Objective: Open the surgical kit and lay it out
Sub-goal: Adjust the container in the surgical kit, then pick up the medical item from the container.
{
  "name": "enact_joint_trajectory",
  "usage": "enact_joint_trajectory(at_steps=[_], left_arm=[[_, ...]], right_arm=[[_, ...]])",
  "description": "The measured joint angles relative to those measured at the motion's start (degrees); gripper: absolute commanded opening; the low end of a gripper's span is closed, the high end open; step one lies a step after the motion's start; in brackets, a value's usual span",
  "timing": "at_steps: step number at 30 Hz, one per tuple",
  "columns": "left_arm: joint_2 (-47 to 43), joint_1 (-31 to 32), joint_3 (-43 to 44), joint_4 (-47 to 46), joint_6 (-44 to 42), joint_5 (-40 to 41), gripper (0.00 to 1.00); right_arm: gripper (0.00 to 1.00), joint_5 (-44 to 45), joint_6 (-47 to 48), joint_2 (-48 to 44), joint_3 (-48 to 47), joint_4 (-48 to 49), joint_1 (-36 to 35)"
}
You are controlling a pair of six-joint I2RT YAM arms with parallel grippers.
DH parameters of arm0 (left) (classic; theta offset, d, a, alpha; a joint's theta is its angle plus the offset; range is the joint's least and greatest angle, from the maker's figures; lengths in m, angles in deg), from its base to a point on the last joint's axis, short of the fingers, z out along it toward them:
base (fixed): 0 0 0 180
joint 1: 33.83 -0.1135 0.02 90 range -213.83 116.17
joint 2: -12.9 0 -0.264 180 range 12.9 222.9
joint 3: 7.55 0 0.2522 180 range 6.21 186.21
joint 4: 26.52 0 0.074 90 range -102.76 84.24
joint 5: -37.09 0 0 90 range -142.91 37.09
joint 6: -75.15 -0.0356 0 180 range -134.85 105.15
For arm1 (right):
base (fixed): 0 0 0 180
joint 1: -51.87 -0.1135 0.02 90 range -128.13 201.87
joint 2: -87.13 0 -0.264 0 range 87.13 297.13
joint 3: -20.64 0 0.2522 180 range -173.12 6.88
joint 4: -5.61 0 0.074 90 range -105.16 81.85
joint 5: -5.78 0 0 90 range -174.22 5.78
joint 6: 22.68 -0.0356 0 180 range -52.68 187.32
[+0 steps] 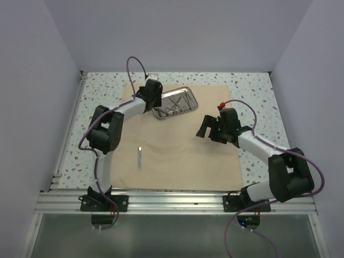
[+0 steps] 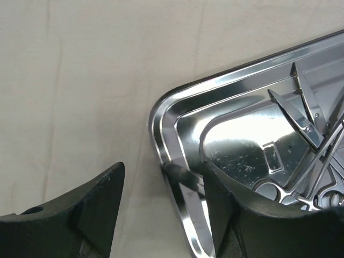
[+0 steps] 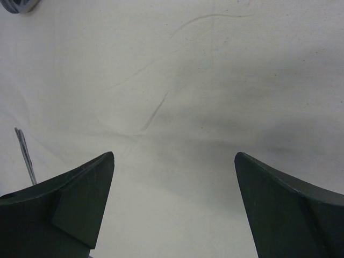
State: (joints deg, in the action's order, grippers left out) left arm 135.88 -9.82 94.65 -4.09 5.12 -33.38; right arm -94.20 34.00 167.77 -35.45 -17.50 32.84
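Note:
The surgical kit lies open, its beige cloth wrap [image 1: 183, 156] spread flat over the table. The shiny steel tray [image 1: 186, 94] sits at the cloth's far middle with several thin scissor-like instruments [image 1: 173, 106] in it. In the left wrist view the tray's rounded corner [image 2: 161, 115] and the instruments [image 2: 303, 115] are close up. My left gripper [image 2: 164, 166] is open and straddles the tray's near-left rim, one finger inside the tray and the other over the cloth. One silver instrument [image 1: 139, 158] lies alone on the cloth. My right gripper [image 3: 173, 156] hangs open above bare cloth.
The speckled tabletop [image 1: 102, 91] shows round the cloth, with grey walls on three sides and a metal rail [image 1: 172, 201] along the near edge. A thin silver instrument [image 3: 24, 153] shows at the left edge of the right wrist view.

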Motion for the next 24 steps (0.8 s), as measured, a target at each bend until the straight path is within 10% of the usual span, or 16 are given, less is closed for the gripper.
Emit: enact_joint_trajectory(at_steps=[24], left_arm=[[-9.9,5.0,-9.6,0.9,14.3,-4.9,0.63]], right_arm=[[0.98,0.0,0.0,0.0,-0.1,0.0,-0.4]])
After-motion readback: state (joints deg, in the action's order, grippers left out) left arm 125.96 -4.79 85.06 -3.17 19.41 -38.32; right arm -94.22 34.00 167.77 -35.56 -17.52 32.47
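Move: The steel container's middle lies roughly 10 cm right of the left hand, 2 cm farther out and 4 cm below. The container's near-left corner is about 5 cm back and 4 cm right of the hand. Inside, the scalpel lies some 3 cm back and 5 cm right of the hand, and the scissors are about level with it, 11 cm right. From the idle right hand, the container's middle is about 13 cm ahead, 12 cm left and 6 cm below. With no touch on the container to be seen at either end, the open left hand hops from over its left rim to above the near-left corner: up about 7 cm while easing back, then back, right and down again. It ends some 6 cm back, 5 cm right and 2 cm higher, rolled roughly 15 degrees with its left side lower, fingers still open. ##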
